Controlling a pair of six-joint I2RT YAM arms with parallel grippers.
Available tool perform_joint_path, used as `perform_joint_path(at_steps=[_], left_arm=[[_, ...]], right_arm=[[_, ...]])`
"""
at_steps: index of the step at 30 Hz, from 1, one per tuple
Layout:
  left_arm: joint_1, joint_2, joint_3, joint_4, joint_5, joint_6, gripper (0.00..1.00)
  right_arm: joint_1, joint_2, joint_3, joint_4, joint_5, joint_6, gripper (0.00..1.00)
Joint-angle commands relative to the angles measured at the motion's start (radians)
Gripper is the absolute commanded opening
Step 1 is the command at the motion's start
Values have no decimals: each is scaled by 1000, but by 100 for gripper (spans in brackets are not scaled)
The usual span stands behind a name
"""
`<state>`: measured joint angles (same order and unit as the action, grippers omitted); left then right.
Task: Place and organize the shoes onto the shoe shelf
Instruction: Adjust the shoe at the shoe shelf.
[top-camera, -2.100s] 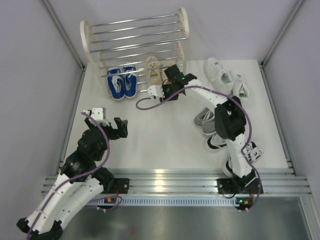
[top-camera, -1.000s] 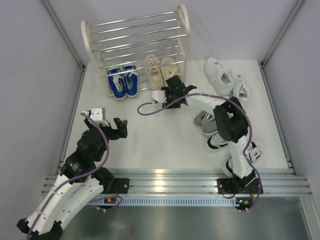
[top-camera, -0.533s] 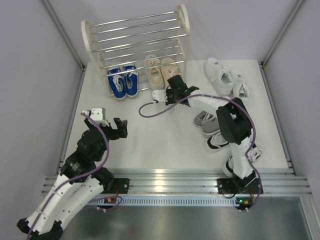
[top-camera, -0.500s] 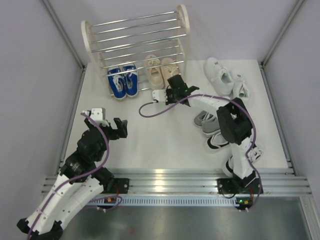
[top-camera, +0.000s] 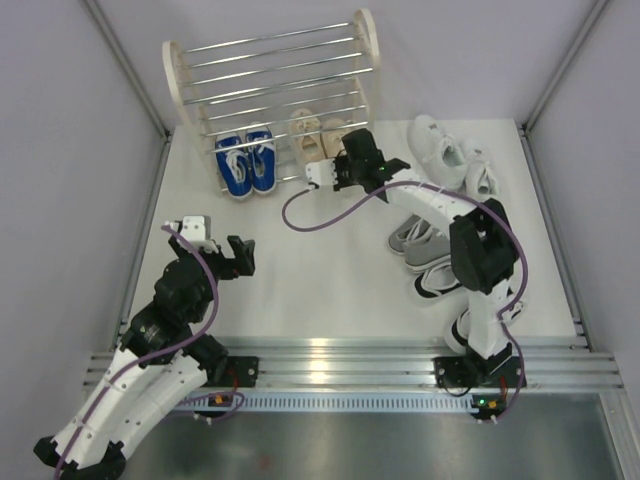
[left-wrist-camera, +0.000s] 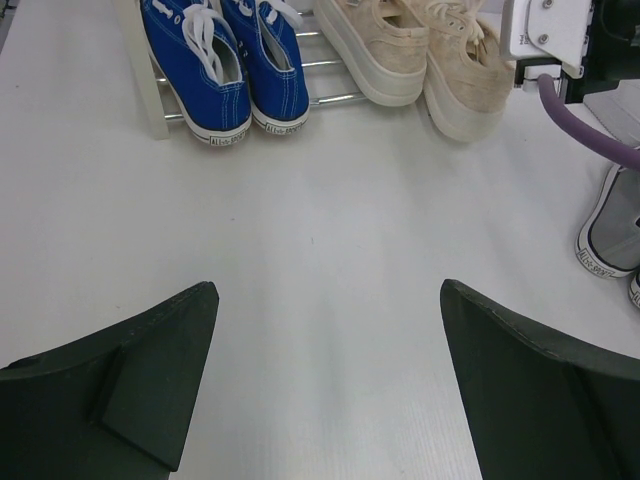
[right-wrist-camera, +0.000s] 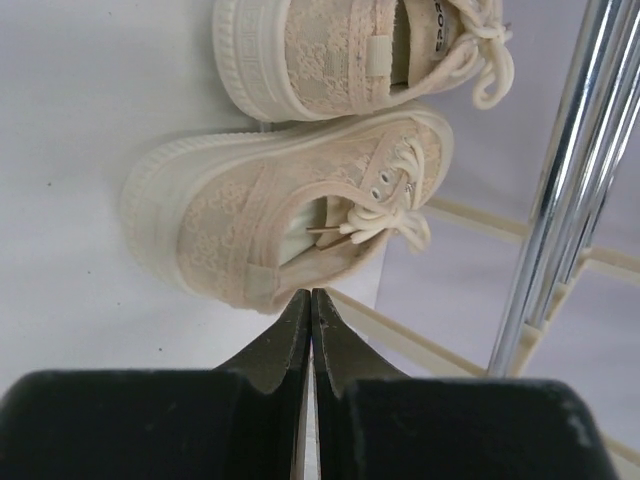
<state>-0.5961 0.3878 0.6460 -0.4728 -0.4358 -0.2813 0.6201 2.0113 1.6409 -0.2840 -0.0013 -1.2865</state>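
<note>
The shoe shelf (top-camera: 270, 85) stands at the back, its chrome rods (right-wrist-camera: 570, 170) close in the right wrist view. A blue pair (top-camera: 245, 165) and a beige pair (top-camera: 312, 135) sit at its foot, toes under the lowest rods. My right gripper (top-camera: 345, 150) is shut with nothing between its jaws. Its tips (right-wrist-camera: 310, 295) are moving beside the right beige shoe (right-wrist-camera: 270, 220). White shoes (top-camera: 445, 150), grey shoes (top-camera: 415, 240) and black-and-white shoes (top-camera: 440, 285) lie on the right. My left gripper (top-camera: 243, 255) hangs open over bare table, fingers (left-wrist-camera: 160, 370) wide apart.
The right arm's purple cable (top-camera: 300, 215) loops over the table in front of the shoes. The shelf's cream base bar (right-wrist-camera: 450, 350) runs just beyond my right fingertips. Grey walls close in both sides, and a metal rail (top-camera: 330, 365) crosses the near edge.
My right gripper has shut and moved from in front of the beige heels up along the right beige shoe, toward the shelf. The left arm has not moved.
</note>
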Motion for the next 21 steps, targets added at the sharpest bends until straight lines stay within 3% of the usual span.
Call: perform_joint_path(at_steps=[1,4,6,7,8,10,12,17,21], left_arm=[[-1,-9,-2,16,-12,13,98],[-1,-10,-2,17,-17,13,98],[-1,-10,-2,16,-17,13,98],[-1,-10,-2,16,-15,13,98],[-1,-9,-2,16,-15,13,98],[-1,-9,-2,16,-12,13,98],[-1,-7,-2,16,-12,11,98],[-1,-12,-2,14,-9,11,98],[-1,-4,-2,14,-12,11,98]], right_arm=[[-17,-45,69,22,12,-48,0],[-19,-49,106,-59,-41,-10,0],[-22,-66,137,-165,-95,41,10],[-23,-71,143,-193,-147,67,37],[-25,-77,152,-225,-179,90,48],[-33,-95,162,-332,-291,105,67],[-34,-117,111,-351,-334,82,76],[-34,-166,-82,-89,-266,180,92],[-8,-184,-255,222,-53,227,96]])
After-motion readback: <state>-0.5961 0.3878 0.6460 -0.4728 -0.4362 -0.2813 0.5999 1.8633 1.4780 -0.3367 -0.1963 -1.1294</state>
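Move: The right beige shoe, standing on the lowest rack of the shoe shelf, has its middle about 8 cm ahead of my closed right fingers, 2 cm to the left and some 10 cm below. Its beige mate stands another 8 cm to its left; the nearer blue shoe is about 20 cm to my right hand's left and 5 cm ahead. From my idle left hand the right beige shoe lies roughly 34 cm ahead, 24 cm to the right and 18 cm lower. I finish lifting my right hand a little above the heel of the right beige shoe, then spread my shut fingers nearly fully while drawing back about 6 cm, away from the shelf. The wrist turns some 15 degrees, tipping down with its left side rising, and at the end I start to sink a couple of centimetres, coming back just short of the shoe. ##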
